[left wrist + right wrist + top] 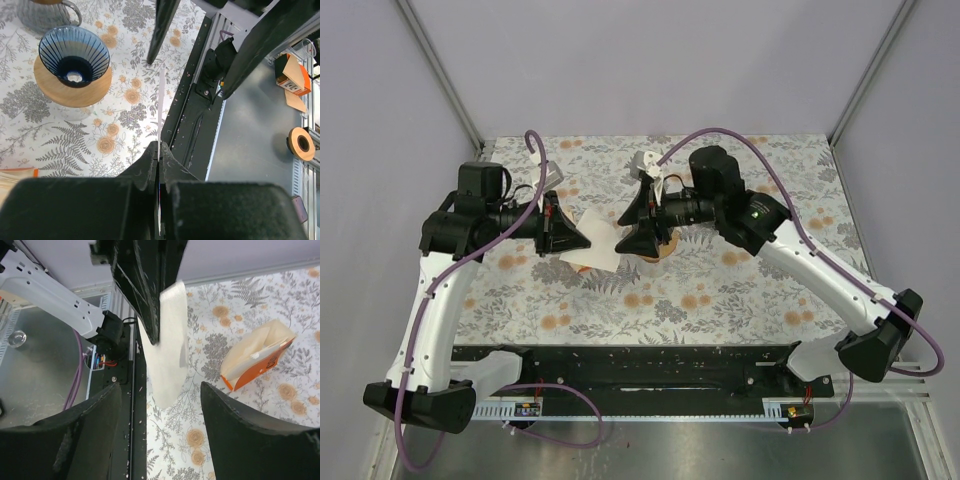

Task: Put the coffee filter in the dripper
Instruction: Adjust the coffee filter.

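Note:
My left gripper (582,238) (159,150) is shut on the coffee filter (602,246), a white paper sheet held above the table. The left wrist view shows the filter (161,107) edge-on, rising from the closed jaws. My right gripper (620,232) (160,386) is open, one finger on each side of the filter's (167,355) free end without touching it. The dripper (74,54), a blue ribbed glass cone on a wooden ring, stands on the floral cloth. From above, the dripper (658,250) is mostly hidden under the right gripper.
An orange pack of filters (255,360) (17,173) lies on the cloth beneath the left gripper. A glass vessel with a handle (47,14) stands behind the dripper. A white object (645,165) sits further back. A black rail (640,365) runs along the near edge.

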Available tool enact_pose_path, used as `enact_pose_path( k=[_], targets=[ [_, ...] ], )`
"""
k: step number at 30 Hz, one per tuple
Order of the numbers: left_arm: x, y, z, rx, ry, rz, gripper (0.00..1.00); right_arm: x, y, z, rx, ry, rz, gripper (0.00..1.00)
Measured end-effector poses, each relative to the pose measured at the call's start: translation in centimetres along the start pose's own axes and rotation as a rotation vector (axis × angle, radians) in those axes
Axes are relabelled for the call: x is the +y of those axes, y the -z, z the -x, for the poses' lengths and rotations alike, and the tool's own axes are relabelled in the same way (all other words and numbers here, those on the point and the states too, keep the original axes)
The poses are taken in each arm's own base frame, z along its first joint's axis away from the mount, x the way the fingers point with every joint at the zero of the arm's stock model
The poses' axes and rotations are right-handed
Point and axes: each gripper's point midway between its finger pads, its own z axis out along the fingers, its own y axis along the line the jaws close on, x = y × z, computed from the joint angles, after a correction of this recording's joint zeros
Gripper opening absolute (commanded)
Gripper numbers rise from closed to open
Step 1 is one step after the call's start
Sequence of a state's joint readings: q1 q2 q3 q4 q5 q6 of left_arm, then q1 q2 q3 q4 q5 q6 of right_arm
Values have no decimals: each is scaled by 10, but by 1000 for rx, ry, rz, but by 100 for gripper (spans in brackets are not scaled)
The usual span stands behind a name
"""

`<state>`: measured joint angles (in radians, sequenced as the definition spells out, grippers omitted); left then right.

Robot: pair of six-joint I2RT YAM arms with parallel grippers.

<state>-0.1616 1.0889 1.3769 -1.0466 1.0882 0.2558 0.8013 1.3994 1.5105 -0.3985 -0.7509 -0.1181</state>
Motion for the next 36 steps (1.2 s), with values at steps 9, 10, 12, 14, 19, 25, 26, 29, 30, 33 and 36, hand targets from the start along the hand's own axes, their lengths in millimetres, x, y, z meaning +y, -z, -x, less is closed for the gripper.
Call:
enact_pose_path(
  k=[9, 10, 12, 14, 19, 25, 26, 29, 30, 33, 36],
  targets=[
    [-10, 8, 21, -40, -46, 7, 0, -7, -17, -27, 9, -101, 21, 68],
    [-10, 8, 21, -40, -45, 7, 0, -7, -18, -27, 5, -107, 23, 63],
    [-10, 8, 21, -41, -43, 6, 0, -4, -19, -22, -18, -115, 41, 41],
    [-10, 9, 21, -43, -41, 4, 0, -2, -21, -16, -45, -118, 64, 21],
    [-10, 10, 22, -48, -24, 3, 0, 0, -29, -11, -74, -142, 114, 0],
    [2, 11, 27, -60, 11, 72, 71, -10, -31, -13, -84, -133, 61, 0],
    [6, 12, 29, -64, 14, 95, 77, -15, -31, -14, -84, -127, 21, 0],
    [27, 17, 34, -85, 52, 204, 86, -38, -24, -15, -85, -76, -165, 0],
    [33, 19, 35, -91, 62, 228, 89, -43, -21, -12, -89, -46, -220, 0],
    [50, 26, 40, -118, 109, 291, 91, -56, -4, 1, -111, 82, -422, 0],
    [57, 30, 46, -139, 159, 311, 84, -68, 23, 19, -161, 213, -612, 0]
  ],
)
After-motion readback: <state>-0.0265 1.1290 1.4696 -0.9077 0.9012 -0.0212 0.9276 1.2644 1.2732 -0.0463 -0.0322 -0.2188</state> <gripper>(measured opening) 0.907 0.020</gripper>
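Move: My left hand holds the coffee filter; the dripper is about 14 cm ahead of that hand, 10 cm to its right and 21 cm below, and the filter bag 17 cm ahead, 8 cm left and 30 cm down. From my open right hand, the filter's middle lies roughly 5 cm to the left, level fore and aft and some 3 cm lower; the dripper is about 13 cm ahead, 5 cm right and 24 cm below. I pass the filter across: my left hand lifts it about 2.5 cm while my open right hand sinks 3 cm and edges left around its near end, then pinches it. My left fingers open wide and draw off forward and left, turning counter-clockwise; my right hand then carries the filter about 7 cm forward and some 5 cm right, rising at the end and swinging over 30 degrees clockwise. ##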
